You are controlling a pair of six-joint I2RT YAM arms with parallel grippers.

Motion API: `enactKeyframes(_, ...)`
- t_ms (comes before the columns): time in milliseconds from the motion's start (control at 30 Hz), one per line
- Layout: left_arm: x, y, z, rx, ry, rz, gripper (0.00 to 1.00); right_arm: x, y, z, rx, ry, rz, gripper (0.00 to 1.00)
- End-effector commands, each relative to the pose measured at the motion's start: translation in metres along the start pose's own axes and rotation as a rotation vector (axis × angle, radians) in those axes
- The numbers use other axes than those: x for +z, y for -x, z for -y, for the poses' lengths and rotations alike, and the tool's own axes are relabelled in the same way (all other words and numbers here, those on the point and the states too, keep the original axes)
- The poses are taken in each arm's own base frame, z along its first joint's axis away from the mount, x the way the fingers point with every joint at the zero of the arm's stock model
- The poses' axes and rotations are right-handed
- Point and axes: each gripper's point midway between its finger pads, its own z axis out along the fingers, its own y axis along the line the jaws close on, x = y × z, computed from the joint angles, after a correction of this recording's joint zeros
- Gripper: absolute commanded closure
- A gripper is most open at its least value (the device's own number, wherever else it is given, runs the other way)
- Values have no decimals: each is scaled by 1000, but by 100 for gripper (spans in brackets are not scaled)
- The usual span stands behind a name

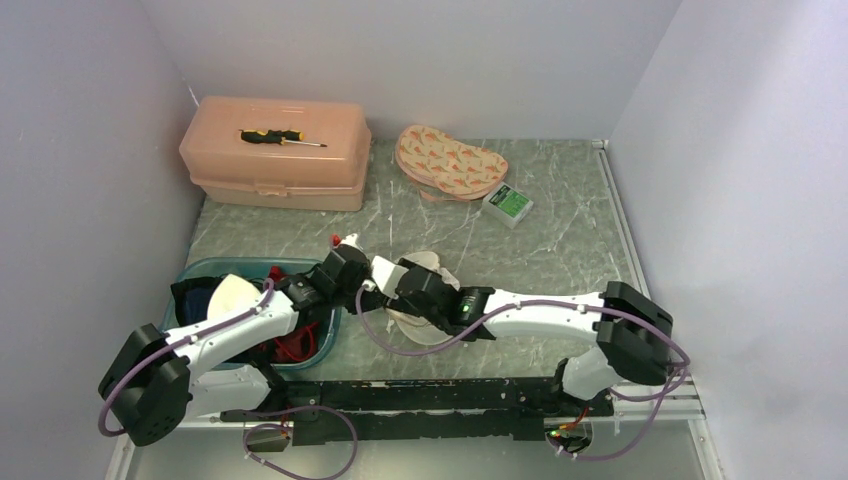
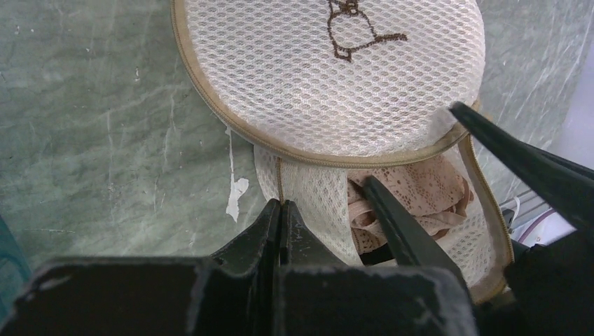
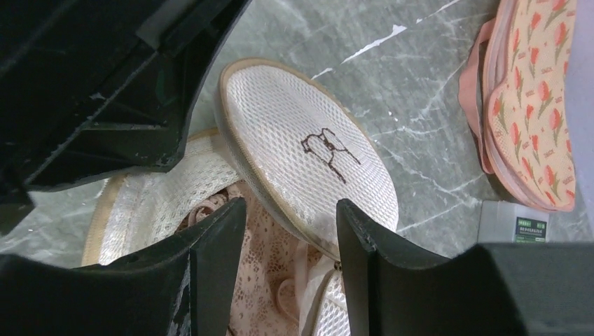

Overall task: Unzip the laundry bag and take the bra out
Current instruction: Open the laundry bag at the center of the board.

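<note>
The laundry bag (image 1: 428, 262) is a round white mesh pouch with a tan rim, and it lies unzipped with its lid (image 2: 329, 77) (image 3: 308, 161) lifted. Inside it shows a beige-pink lace bra (image 2: 420, 189) (image 3: 263, 259), not a red one. My left gripper (image 2: 280, 206) (image 1: 372, 290) is shut on the bag's lower mesh wall at a seam. My right gripper (image 3: 291, 205) (image 1: 398, 272) is open at the mouth of the bag. One of its fingers (image 2: 399, 224) is inside against the lace, and the other is outside the lid's rim.
A teal bin (image 1: 200, 270) at the left holds cloths, with red fabric (image 1: 293, 345) at its near end. At the back stand a peach toolbox (image 1: 275, 150) with a screwdriver (image 1: 280, 137) on it, a floral pouch (image 1: 450, 162) (image 3: 536, 105) and a small green-white box (image 1: 508, 203).
</note>
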Motion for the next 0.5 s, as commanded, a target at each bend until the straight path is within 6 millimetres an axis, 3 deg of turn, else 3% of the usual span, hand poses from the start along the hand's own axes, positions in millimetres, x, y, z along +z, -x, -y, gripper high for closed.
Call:
enactKeyframes(0,-9,17,23,-21,-75,60,97,10,9,6,-38,-51,16,47)
enactKeyframes(133,-11,16,22,-24,-78,62,97,17,1,5,-54,-64,-20,52)
enactKeyframes(267,-10,16,21,-29,-78,62,97,15,2,12,-28,-111,-18,79)
enactKeyframes(467,-11,17,18,-28,-65,69,97,-3,10,21,94,-139,66,96)
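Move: The zipped rim of the laundry bag's lid is right under my right hand, about 2 cm down, passing between its half-open fingers. The bra lies in the open bag roughly 3 cm back, 3 cm right and 6 cm below that hand; the flowered bag is some 25 cm ahead and 9 cm right, the white box 17 cm ahead and 20 cm right. From my left hand the lid's rim is about 5 cm right, 2 cm ahead and slightly higher. I sink my right hand about 2 cm over the lid's rim, then shut its half-open fingers and pinch the rim, starting to ease up again by barely a centimetre at the end. My left hand keeps its pinch on the edge of the bag's body, rising about 1 cm. ##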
